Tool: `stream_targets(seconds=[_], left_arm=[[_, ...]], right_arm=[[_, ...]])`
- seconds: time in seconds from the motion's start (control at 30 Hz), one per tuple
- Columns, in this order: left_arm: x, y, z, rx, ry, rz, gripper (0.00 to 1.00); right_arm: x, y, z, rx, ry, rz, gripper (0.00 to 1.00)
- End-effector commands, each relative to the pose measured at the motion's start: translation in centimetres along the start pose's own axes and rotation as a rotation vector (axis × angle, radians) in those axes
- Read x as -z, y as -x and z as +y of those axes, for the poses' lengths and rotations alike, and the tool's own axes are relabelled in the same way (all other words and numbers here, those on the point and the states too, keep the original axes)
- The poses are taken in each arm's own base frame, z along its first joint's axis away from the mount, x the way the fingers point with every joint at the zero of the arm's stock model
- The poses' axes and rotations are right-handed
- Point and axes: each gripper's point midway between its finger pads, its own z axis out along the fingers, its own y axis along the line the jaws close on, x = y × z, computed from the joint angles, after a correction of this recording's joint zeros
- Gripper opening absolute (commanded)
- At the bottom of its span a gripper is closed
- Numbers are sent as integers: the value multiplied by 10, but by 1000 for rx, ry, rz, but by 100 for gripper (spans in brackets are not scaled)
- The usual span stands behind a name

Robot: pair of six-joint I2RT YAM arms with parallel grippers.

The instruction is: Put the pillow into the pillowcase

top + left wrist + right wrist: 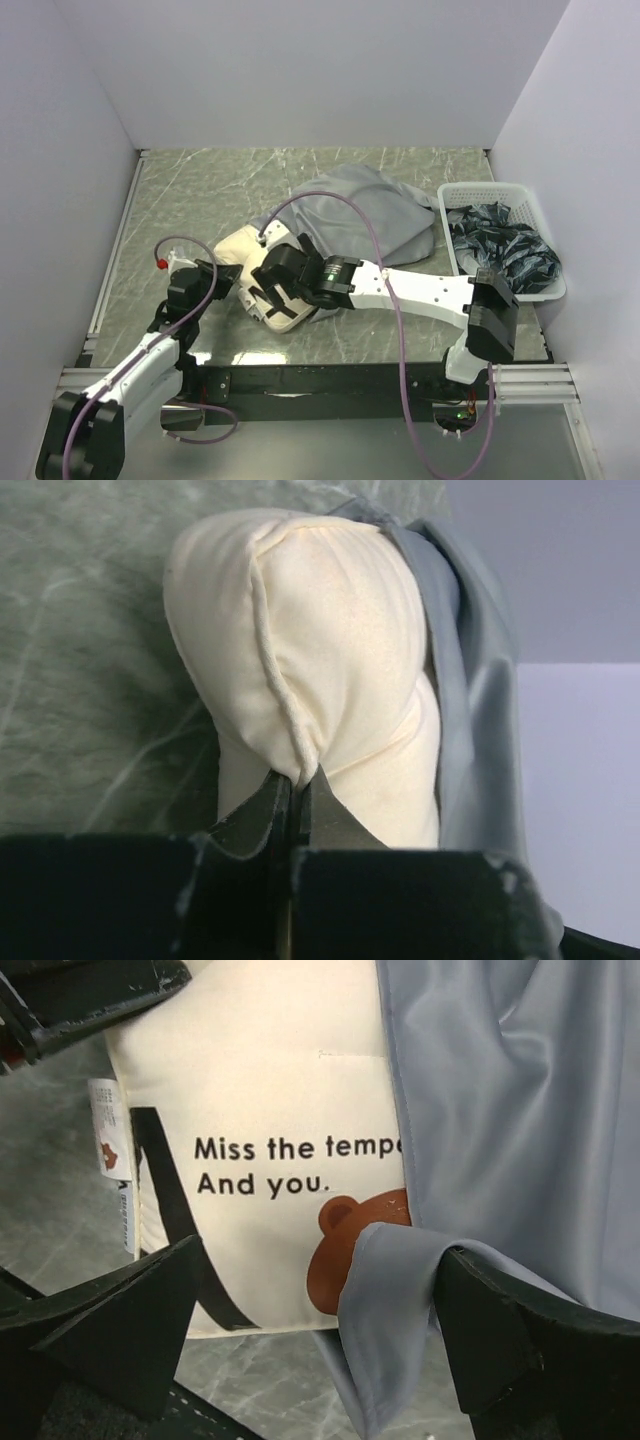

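Note:
The cream pillow (pixel 236 247) lies at the table's near middle, its far end inside the grey pillowcase (pixel 365 213). My left gripper (pixel 297 783) is shut on a stitched ridge at the end of the pillow (pixel 330 650), with the pillowcase (pixel 480 690) covering its right side. My right gripper (pixel 320 1315) hovers open over the pillow (pixel 270 1080), above the bear face and black lettering. A hem fold of the pillowcase (pixel 500 1100) drapes against its right finger (pixel 520 1340). In the top view the right gripper (pixel 275 295) sits over the pillow's near end, the left gripper (pixel 224 276) just to its left.
A white basket (pixel 520 195) holding dark patterned cloth stands at the right edge of the marble table (pixel 200 185). White walls close in the back and both sides. A purple cable arcs over the pillowcase from the right arm.

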Motion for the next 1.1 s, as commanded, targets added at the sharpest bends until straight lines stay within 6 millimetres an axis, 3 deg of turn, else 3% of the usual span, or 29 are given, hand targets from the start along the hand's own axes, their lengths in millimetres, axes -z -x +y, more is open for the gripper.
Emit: stream_targets(seconds=[0.0,0.23,0.4,0.53,0.57,0.67,0.8,0.87,1.07], left_arm=[[13,9,-68,-57,-188,27,1],[15,12,-78,-64,-138,48,1],[17,16,-85,-55,-135,43,1],[24,17,-100,-49,-170,56,1],[26,18,-107,-51,-185,56,1],[32,20,-117,-61,-189,56,1],[38,19,-127,-62,-206,79,1],[41,18,-134,-62,-221,87,1],[55,19,-152,-83,-247,94,1]], right_arm=[[25,37,-5,65,-128,-109,100],[89,65,-11,59,-292,-173,100],[107,61,-16,24,-318,-161,100],[84,47,13,79,-183,-154,100],[78,54,29,53,-113,-183,100],[56,56,44,71,-64,-189,100],[22,63,54,86,-53,-199,100],[14,69,60,74,-33,-216,100],[-17,47,50,93,-117,-163,100]])
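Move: The left fingers already pinch the pillow's bare corner; from them the pillowcase mouth lies about 12 cm to the right, 3 cm ahead and 3 cm lower. From the open right hand, that gripped pillow corner is roughly 9 cm to the left, level fore and aft, and 7 cm below. The white labels are 6 cm left, 5 cm back and 11 cm down; the pillowcase mouth is 3 cm right, 3 cm ahead, 9 cm below. Keep the left gripper shut on the pillow corner and lift it about 9 cm, easing it slightly right. Meanwhile raise the wide-open right gripper some 10 cm and draw it back a little to clear the pillow, then swing it left, down and forward again towards the gripped corner, its fingers tipping about 10 degrees up, and keep it open. ##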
